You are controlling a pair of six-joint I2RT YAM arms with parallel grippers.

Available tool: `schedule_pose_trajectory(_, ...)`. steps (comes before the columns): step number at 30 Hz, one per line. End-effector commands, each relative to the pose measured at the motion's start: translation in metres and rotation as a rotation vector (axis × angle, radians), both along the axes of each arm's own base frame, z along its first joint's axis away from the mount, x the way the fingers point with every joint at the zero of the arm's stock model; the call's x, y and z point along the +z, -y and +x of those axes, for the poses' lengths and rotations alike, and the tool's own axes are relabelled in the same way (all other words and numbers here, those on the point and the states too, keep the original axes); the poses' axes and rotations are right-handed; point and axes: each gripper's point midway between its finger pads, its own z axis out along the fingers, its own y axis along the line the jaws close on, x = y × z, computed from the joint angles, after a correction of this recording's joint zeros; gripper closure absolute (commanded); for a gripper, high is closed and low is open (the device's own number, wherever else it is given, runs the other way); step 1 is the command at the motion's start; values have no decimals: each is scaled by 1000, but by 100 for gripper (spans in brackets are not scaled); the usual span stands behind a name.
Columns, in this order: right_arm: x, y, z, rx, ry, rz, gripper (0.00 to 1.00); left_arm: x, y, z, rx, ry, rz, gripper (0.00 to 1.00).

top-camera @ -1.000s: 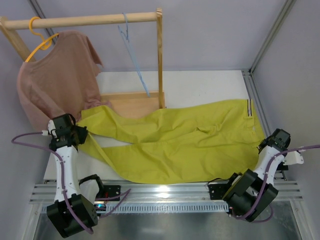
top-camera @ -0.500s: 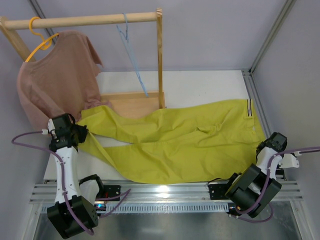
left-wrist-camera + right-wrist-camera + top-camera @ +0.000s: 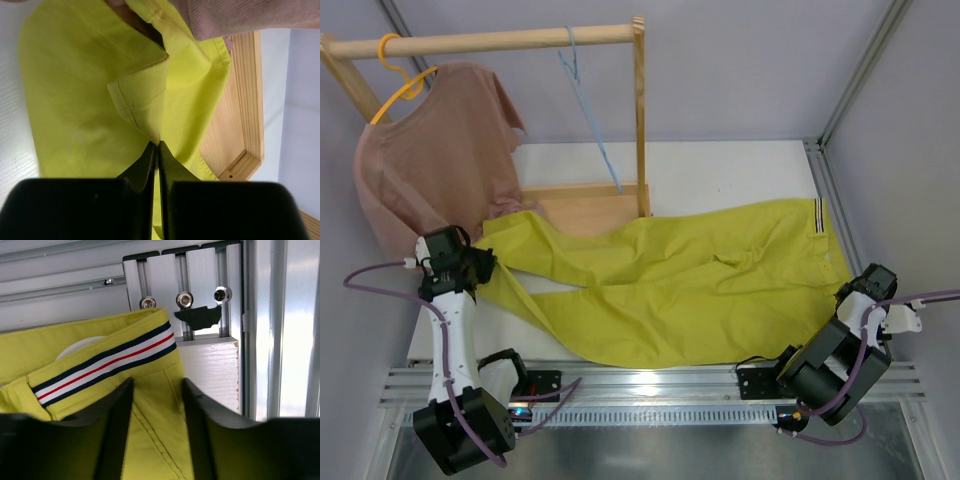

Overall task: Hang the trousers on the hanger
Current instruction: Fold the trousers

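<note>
The yellow-green trousers [image 3: 680,290] lie spread flat across the table, waistband with striped trim [image 3: 105,362] at the right, legs running left. My left gripper [image 3: 158,144] is shut on a fold of a trouser leg near its hem, at the table's left [image 3: 488,268]. My right gripper [image 3: 157,382] is open at the right edge [image 3: 847,292], its fingers standing either side of the yellow cloth just below the striped waistband. The thin light-blue hanger [image 3: 588,120] hangs from the wooden rail [image 3: 490,42] at the back, bare.
A dusty-pink T-shirt [image 3: 430,160] hangs on a yellow hanger [image 3: 400,85] at the rail's left end. The rack's wooden post [image 3: 641,120] and base [image 3: 585,205] stand behind the trousers. Aluminium rails [image 3: 200,285] border the table's right and near edges.
The right arm has moved slightly down toward the table, and its jaws have narrowed a little. The left arm holds still on the trouser leg.
</note>
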Motion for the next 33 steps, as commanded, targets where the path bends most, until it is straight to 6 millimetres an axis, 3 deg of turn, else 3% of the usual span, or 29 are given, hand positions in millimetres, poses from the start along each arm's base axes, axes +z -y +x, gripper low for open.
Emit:
schedule_pose_trajectory(1, 3, 9, -8, -50, -28, -39, 59, 6, -3, 10, 0, 42, 10, 100)
schedule_pose_trajectory(3, 5, 9, -12, -66, -50, -39, 81, 7, -2, 11, -1, 48, 7, 100)
schedule_pose_trajectory(6, 18, 12, -16, -72, -77, -52, 96, 9, -3, 10, 4, 51, 11, 100)
schedule_pose_trajectory(14, 104, 27, -17, -84, -32, -189, 96, 24, -16, 7, 37, 40, 82, 100)
schedule_pose_trajectory(19, 117, 23, -26, -96, -29, -220, 96, 24, -27, 2, 74, 10, 129, 100)
schedule_pose_trajectory(26, 155, 23, -38, -158, 4, -300, 96, 35, -50, -12, 188, -5, 229, 100)
schedule_pose_trajectory(33, 183, 22, -68, -241, -47, -406, 96, 45, -58, -24, 220, -44, 278, 100)
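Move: The striped waistband corner nearest my base is about 5 cm right of my right hand, 1 cm back and 1 cm below; the cloth beside it is already between my open fingers. The far striped corner is 29 cm ahead and 9 cm left. From my left hand, which holds the near leg's hem, the near corner is roughly 89 cm right, 15 cm back and 14 cm below; the far leg's hem is 11 cm ahead and 1 cm right. I draw my right hand back a centimetre while pinching the trousers' side edge just below the striped waistband, then lift it some 15 cm, drifting back and tipping the fingers about 15 degrees outward to the right. My left hand, shut on the near leg's hem throughout, waits, then pulls it about 4 cm left towards the pink shirt, a little back and up, rolling slightly. ##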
